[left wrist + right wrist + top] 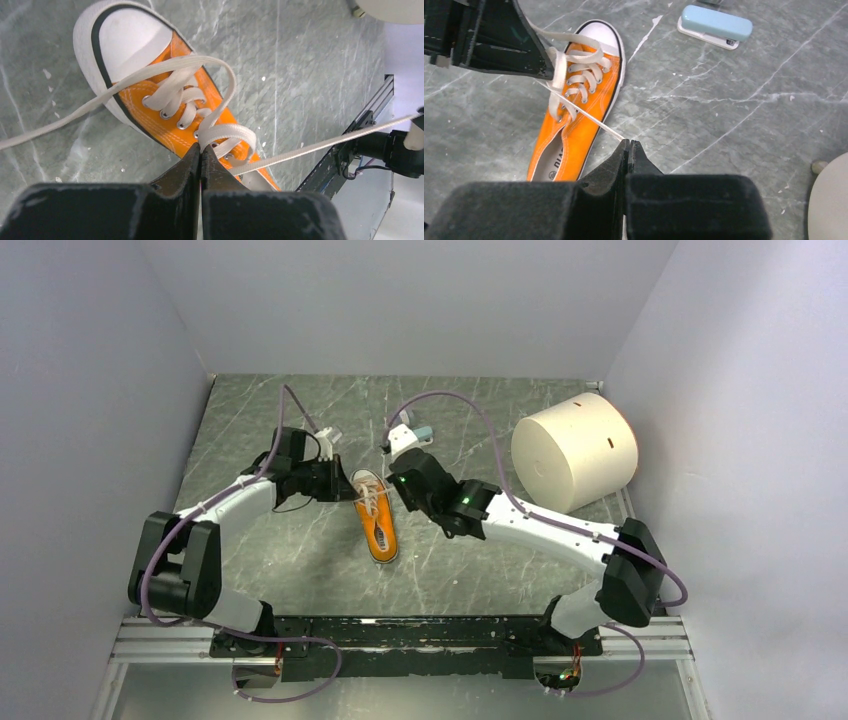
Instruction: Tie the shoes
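The orange shoe (377,523) lies on the table between both arms, its white toe cap pointing away from the bases. In the left wrist view my left gripper (201,148) is shut on a cream lace loop (227,132) over the eyelets of the shoe (145,117). Another lace strand (320,145) runs taut to the right. My right gripper (629,142) is shut on that lace (589,117), just right of the shoe (574,135). From above, the left gripper (338,483) sits at the shoe's left and the right gripper (393,481) at its right.
A large white cylinder (575,450) lies on its side at the back right. A small light-blue stapler-like object (716,25) rests beyond the shoe. Grey walls enclose the table on three sides, and a metal rail (400,632) runs along the near edge.
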Controlling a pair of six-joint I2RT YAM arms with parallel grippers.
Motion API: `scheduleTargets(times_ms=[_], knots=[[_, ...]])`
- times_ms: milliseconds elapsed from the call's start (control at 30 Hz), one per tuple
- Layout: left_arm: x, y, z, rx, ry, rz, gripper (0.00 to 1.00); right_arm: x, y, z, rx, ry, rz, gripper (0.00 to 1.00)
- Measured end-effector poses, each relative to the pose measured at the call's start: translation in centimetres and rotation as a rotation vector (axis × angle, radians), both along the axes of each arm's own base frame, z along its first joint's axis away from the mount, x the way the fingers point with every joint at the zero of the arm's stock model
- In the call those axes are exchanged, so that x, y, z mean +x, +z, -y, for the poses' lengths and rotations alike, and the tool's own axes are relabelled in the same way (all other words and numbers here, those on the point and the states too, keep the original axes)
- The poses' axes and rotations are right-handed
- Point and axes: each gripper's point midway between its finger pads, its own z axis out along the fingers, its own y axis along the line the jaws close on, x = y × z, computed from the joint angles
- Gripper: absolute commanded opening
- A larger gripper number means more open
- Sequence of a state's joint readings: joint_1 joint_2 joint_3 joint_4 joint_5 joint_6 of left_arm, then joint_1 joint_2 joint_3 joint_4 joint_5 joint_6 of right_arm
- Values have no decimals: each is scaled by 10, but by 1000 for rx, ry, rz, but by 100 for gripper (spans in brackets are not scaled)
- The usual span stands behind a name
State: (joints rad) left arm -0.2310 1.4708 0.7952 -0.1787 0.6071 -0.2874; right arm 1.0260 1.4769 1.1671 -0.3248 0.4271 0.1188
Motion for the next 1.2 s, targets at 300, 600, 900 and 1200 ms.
scheduleTargets(times_ms=[300, 600, 900, 1200], knots=[[8, 21, 3, -15, -8, 46, 5, 40, 3, 8, 142, -49, -17, 0], [5, 21, 9, -50, -36, 33, 5, 55, -21, -19, 338, -7, -173, 0], [5, 23, 23, -149, -74, -5, 5, 61, -12, -27, 532, 46, -272, 0], [2, 32, 36, -245, -123, -23, 5, 64, -40, -26, 650, -14, -398, 0]])
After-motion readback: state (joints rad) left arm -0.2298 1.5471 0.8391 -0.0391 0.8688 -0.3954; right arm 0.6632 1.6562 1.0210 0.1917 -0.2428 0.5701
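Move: The right hand holds the lace end on a straight strand; the loop it is working round, pinched in the left fingertips, lies about 4 cm ahead, 9 cm to its left and 10 cm below. From the right hand the shoe's middle is roughly 4 cm ahead, 5 cm left and 15 cm down, and the stapler some 22 cm ahead, 3 cm right, 17 cm down. From the left hand, the shoe's middle is level ahead, about 4 cm right and 5 cm below. Forward about 6 cm, first drifting slightly right and then curving left, the right hand brings the pinched lace end in beside the left fingertips, sinking about 4 cm as its wrist turns some 40 degrees so the fingers point more to the left. Still pinching the loop, the left hand rises about 3 cm, then shifts right towards it, rolling slightly. Both grippers stay shut. ##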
